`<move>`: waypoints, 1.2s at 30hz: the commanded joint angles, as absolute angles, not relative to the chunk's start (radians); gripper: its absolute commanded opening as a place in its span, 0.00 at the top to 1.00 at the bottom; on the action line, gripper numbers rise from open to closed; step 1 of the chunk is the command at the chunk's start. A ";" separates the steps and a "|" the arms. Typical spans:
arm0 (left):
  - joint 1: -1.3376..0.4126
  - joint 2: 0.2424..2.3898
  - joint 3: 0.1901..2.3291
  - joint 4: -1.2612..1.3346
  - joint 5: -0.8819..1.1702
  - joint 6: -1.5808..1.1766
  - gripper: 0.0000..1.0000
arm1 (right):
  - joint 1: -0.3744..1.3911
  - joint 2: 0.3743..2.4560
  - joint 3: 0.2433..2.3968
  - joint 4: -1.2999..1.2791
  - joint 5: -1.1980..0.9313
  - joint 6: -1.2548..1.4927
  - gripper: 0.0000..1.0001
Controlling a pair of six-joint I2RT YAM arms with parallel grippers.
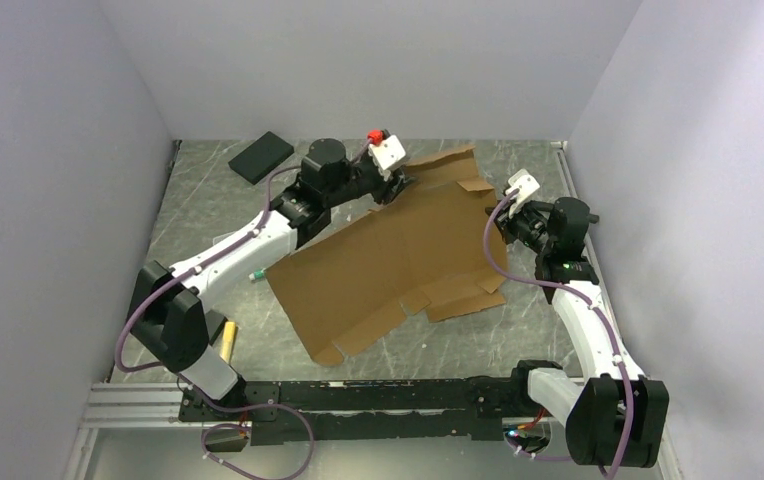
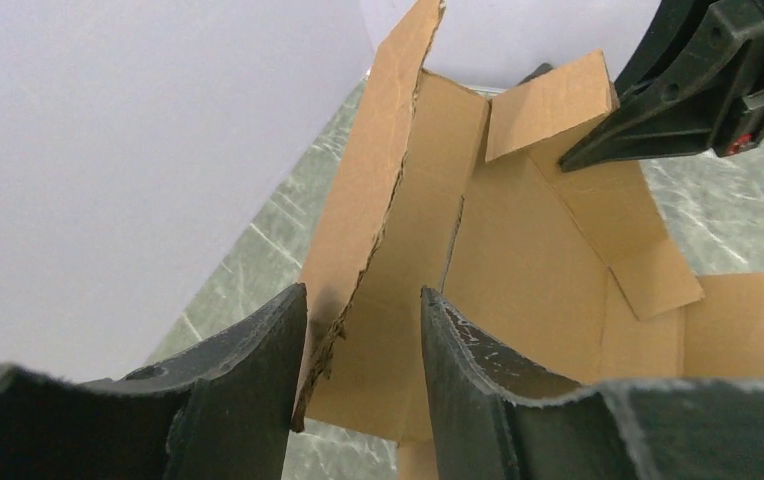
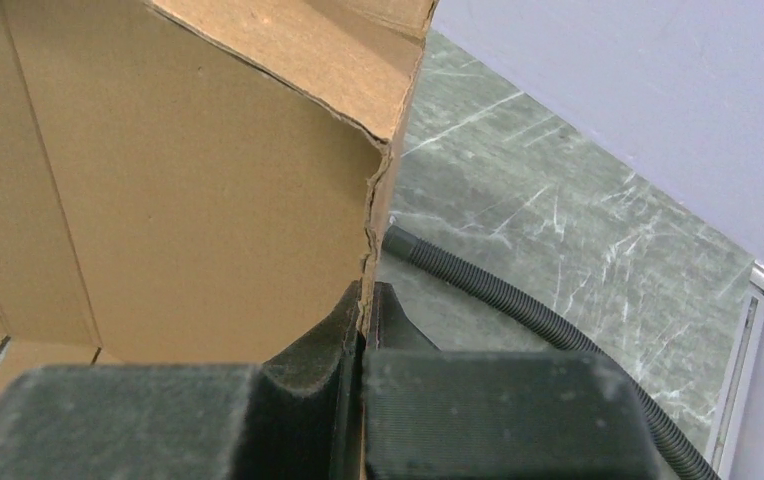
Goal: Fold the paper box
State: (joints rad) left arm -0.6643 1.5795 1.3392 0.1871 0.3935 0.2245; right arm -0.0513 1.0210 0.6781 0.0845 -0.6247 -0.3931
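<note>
The paper box (image 1: 388,250) is a flat brown die-cut cardboard sheet, lifted at its far side with flaps partly raised. My left gripper (image 1: 398,185) is at its far left corner. In the left wrist view the jaws (image 2: 358,330) stand apart around a raised flap edge of the box (image 2: 528,240); the edge lies close to the left finger (image 2: 248,380), with a gap to the right finger (image 2: 478,370). My right gripper (image 1: 506,205) holds the box's right edge. In the right wrist view it (image 3: 363,300) is shut on the torn edge of the cardboard (image 3: 188,200).
A black rectangular pad (image 1: 260,157) lies at the back left. A yellow object (image 1: 228,340) and a small green-tipped pen (image 1: 256,274) lie beside the left arm. Walls close in on three sides. A ribbed cable (image 3: 518,300) runs behind the right gripper.
</note>
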 commanded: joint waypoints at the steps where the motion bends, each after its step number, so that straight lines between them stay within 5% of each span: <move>1: -0.720 1.549 1.333 0.266 0.226 0.418 0.50 | -0.048 1.020 0.715 0.144 -0.628 -0.380 1.00; 6: -0.784 1.588 1.349 0.301 0.033 0.591 0.50 | -0.046 1.024 0.715 0.144 -0.637 -0.376 1.00; 8: -0.801 1.611 1.362 0.298 0.008 0.635 0.58 | -0.046 1.028 0.716 0.140 -0.639 -0.374 1.00; 12: -0.816 1.633 1.390 0.272 0.002 0.671 1.00 | -0.046 1.029 0.719 0.134 -0.645 -0.373 1.00; 19: -0.846 1.609 1.388 0.265 -0.114 0.726 1.00 | -0.046 1.057 0.753 0.105 -0.649 -0.342 1.00; 30: -0.862 1.507 1.292 0.358 -0.247 0.703 1.00 | -0.048 1.125 0.760 0.099 -0.682 -0.289 0.75; 36: -0.865 1.470 1.257 0.360 -0.241 0.695 1.00 | -0.048 1.168 0.751 0.110 -0.694 -0.298 0.71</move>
State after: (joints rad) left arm -0.8608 1.5246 1.2705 0.2832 -0.2127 0.6918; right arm -0.0490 1.1473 0.7238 0.0765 -0.6636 -0.3058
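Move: The near left corner of the far end flap stands almost between the left hand's half-open fingers, about 1 cm ahead and 2 cm to the right at the same height. From that hand the small tab is some 12 cm right, level ahead and 8 cm lower. The right hand already has the side wall's edge in its shut fingers; the flap corner lies roughly 15 cm left of this hand, 4 cm ahead and 9 cm above, the tab about 3 cm left and 4 cm ahead, at about finger height. The end flap's corner is taken by the left hand, which edges about 2 cm right and a little forward, rising slightly then dipping, and shuts on it; it then draws back left about 4 cm and up some 3 cm while turning counter-clockwise and rolling. Late on, the right fingers part about a quarter around the side wall's edge, ending their pinch, and the hand sinks about 2 cm, also easing forward. ##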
